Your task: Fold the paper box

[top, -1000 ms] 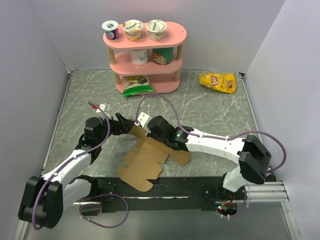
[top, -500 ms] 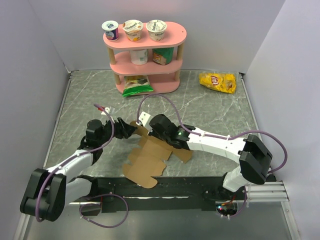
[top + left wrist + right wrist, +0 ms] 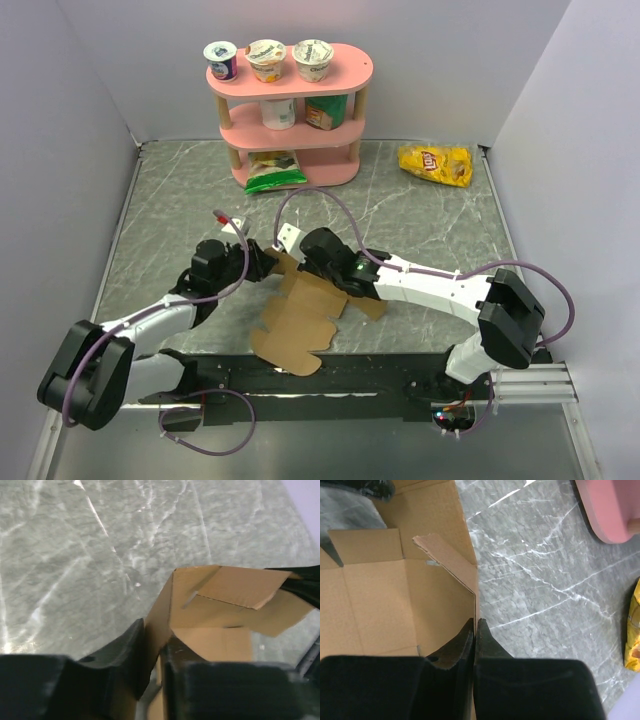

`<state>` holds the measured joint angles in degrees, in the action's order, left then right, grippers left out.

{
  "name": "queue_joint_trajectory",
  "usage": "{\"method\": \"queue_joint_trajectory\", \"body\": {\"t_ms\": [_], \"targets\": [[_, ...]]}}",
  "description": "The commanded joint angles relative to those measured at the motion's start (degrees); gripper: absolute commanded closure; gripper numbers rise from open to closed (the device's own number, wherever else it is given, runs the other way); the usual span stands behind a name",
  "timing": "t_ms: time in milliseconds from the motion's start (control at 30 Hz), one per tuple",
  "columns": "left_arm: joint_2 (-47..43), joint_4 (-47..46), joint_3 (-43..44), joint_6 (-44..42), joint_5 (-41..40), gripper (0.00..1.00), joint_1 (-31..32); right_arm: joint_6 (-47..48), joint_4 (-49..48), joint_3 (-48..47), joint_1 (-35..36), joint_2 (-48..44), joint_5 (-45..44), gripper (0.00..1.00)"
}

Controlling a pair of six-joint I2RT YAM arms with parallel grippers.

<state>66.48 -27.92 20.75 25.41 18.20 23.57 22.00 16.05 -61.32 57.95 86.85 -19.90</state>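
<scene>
The paper box point(image 3: 300, 320) is a brown die-cut cardboard sheet, part flat on the table and part raised at its far end. My left gripper point(image 3: 266, 262) reaches in from the left. In the left wrist view my left gripper point(image 3: 156, 647) has its fingers on both faces of an upright panel of the paper box point(image 3: 225, 605). My right gripper point(image 3: 303, 252) is at the raised far end. In the right wrist view my right gripper point(image 3: 475, 625) is shut on the thin edge of a standing wall of the paper box point(image 3: 380, 605).
A pink shelf point(image 3: 290, 110) with yogurt cups stands at the back, a green bag point(image 3: 275, 168) on its bottom tier. A yellow chip bag point(image 3: 435, 163) lies at the back right. Grey walls close in the left, right and back sides.
My left gripper has moved right to the box's raised panel and closed from wide open onto it. The sheet has shifted slightly right. The right gripper has kept its hold.
</scene>
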Motion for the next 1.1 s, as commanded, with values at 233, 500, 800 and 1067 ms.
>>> {"method": "queue_joint_trajectory", "body": {"t_ms": [233,500,800,1067], "targets": [[-9.07,-1.17,-3.95,-3.87,-22.48,0.99,11.93,-12.03,3.53,-3.44,0.05,-2.82,-2.86,0.35],[-16.55,-3.89,-8.36,-9.23,-28.92,0.99,15.88,-38.84,12.16,-4.34,-0.3,-14.31,-4.7,0.1],[-17.97,-6.35,-9.42,-14.77,-28.65,0.99,18.7,-73.75,-10.77,14.46,-9.53,-29.97,13.22,0.12],[-18.05,-8.02,-10.03,-17.76,-33.92,0.99,23.8,-92.47,-24.22,23.34,-12.95,-29.9,14.02,0.05]]}}
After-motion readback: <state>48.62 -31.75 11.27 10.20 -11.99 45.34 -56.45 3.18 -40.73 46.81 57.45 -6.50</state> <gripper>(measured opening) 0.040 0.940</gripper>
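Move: The paper box's left end flap already stands between my left hand's part-open fingers, right at the hand point. The middle of the box's base panel lies about 8 cm back, 8 cm to the right and 6 cm below that hand, with the rounded tail flap some 20 cm back and 5 cm right. My right hand still pinches the far wall's upper edge; the box's right end panel is roughly 9 cm back, 11 cm right and 8 cm below it. I shut my left fingers on the end flap and keep it pinched, drawing it back about 4 cm, then raising it some 3 cm as the wrist tips up. Meanwhile my right hand opens wide, lets go of the far wall and swings back and right, rising about 10 cm before sinking a little, rolling its left side far up and tipping its fingers down over the box. ##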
